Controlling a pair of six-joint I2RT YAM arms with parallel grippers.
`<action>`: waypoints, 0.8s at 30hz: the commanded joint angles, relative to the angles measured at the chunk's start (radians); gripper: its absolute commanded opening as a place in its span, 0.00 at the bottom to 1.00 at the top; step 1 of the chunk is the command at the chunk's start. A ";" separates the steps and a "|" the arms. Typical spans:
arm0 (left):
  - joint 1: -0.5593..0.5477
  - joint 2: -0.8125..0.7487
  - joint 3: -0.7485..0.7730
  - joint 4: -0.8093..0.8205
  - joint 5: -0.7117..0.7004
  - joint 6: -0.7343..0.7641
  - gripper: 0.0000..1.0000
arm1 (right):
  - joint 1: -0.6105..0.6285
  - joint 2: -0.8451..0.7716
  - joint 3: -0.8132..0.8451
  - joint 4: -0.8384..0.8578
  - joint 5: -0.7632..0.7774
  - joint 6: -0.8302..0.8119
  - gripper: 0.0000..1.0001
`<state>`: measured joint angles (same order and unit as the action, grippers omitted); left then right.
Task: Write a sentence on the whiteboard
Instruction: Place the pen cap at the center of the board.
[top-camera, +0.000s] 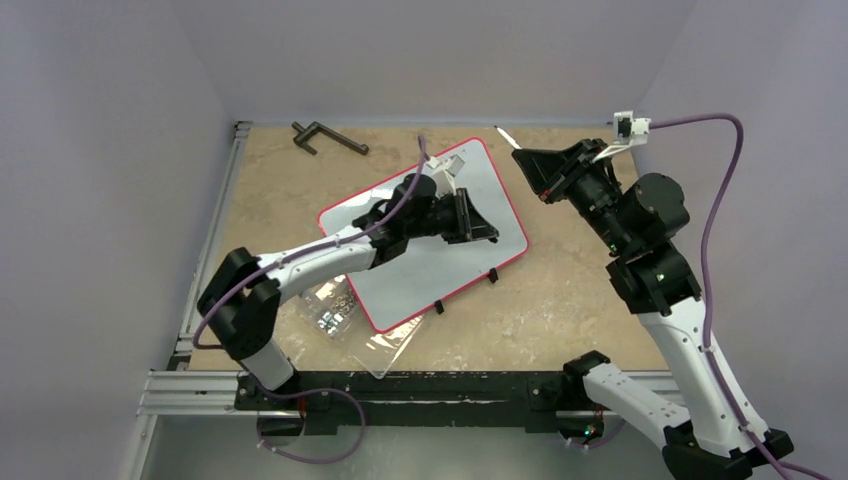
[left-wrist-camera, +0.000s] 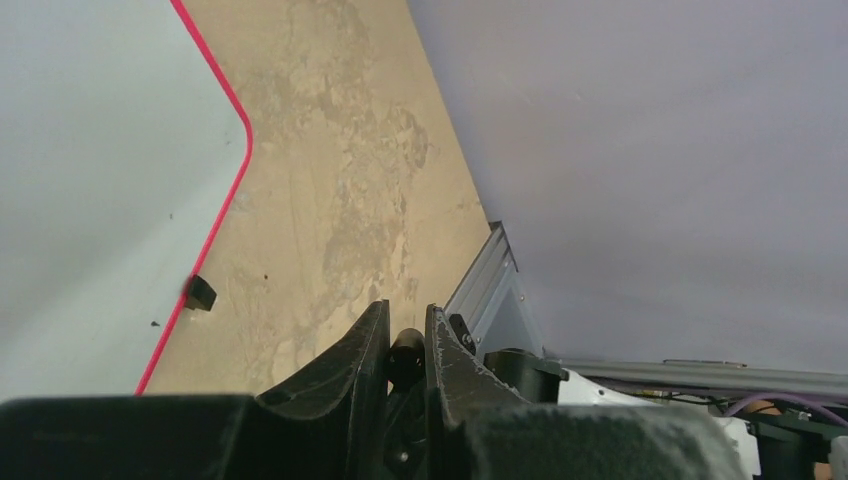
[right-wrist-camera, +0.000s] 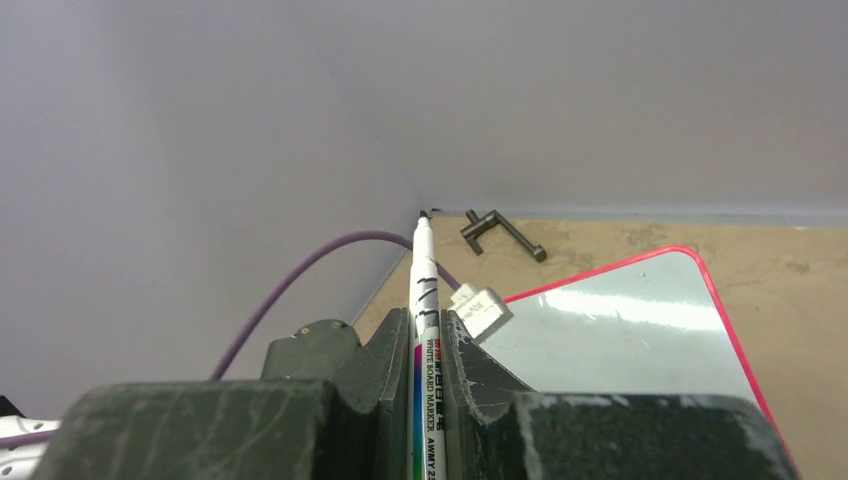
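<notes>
The whiteboard (top-camera: 430, 265), white with a thin red rim, lies tilted in the middle of the table. My left gripper (top-camera: 486, 224) hovers over its right half, shut on a small black cap (left-wrist-camera: 406, 350). In the left wrist view the board (left-wrist-camera: 90, 190) fills the left side, with one black foot (left-wrist-camera: 200, 292) at its rim. My right gripper (top-camera: 527, 160) is raised beyond the board's far right corner, shut on a white board marker (right-wrist-camera: 424, 290) whose bare tip points at the back wall. No sentence is written yet; the board's visible parts are blank.
A black clamp handle (top-camera: 328, 137) lies at the back of the table. A clear plastic box of screws (top-camera: 335, 310) and a clear lid (top-camera: 388, 345) sit by the board's near left edge. Purple cables run along both arms. An aluminium rail (top-camera: 210, 240) borders the left.
</notes>
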<state>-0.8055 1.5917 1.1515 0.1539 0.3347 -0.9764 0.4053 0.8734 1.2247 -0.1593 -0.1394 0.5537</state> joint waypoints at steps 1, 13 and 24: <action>-0.055 0.122 0.115 0.057 0.028 0.086 0.00 | -0.003 -0.011 0.031 -0.011 0.050 -0.035 0.00; -0.186 0.420 0.265 0.013 -0.053 0.293 0.00 | -0.002 -0.061 0.016 -0.065 0.137 -0.079 0.00; -0.230 0.599 0.424 -0.114 -0.055 0.385 0.11 | -0.002 -0.056 -0.010 -0.057 0.126 -0.077 0.00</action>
<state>-1.0378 2.1437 1.4990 0.0708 0.2623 -0.6369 0.4053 0.8204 1.2213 -0.2325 -0.0177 0.4896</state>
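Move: The left hand, gripping the pen cap, is headed for bare table just off the board's near right side, some 11 cm to its right, 4 cm back and about 23 cm below it. The right clip is about 4 cm right and 2 cm ahead, the left clip about 8 cm left and 6 cm back, and the board's centre about 10 cm left and 11 cm ahead, all on that level. From the right hand, that bare spot is about 5 cm right, 3 cm back and 45 cm down. The left hand keeps its pinch on the pen cap and sinks about 16 cm while travelling some 12 cm to the right and a little back, away from the board's centre and out over the bare table, its fingers tipping some 20 degrees further down and swinging clockwise, the descent slowing at the end. The right hand keeps the uncapped marker raised, easing about 3 cm right with a slight clockwise turn. ##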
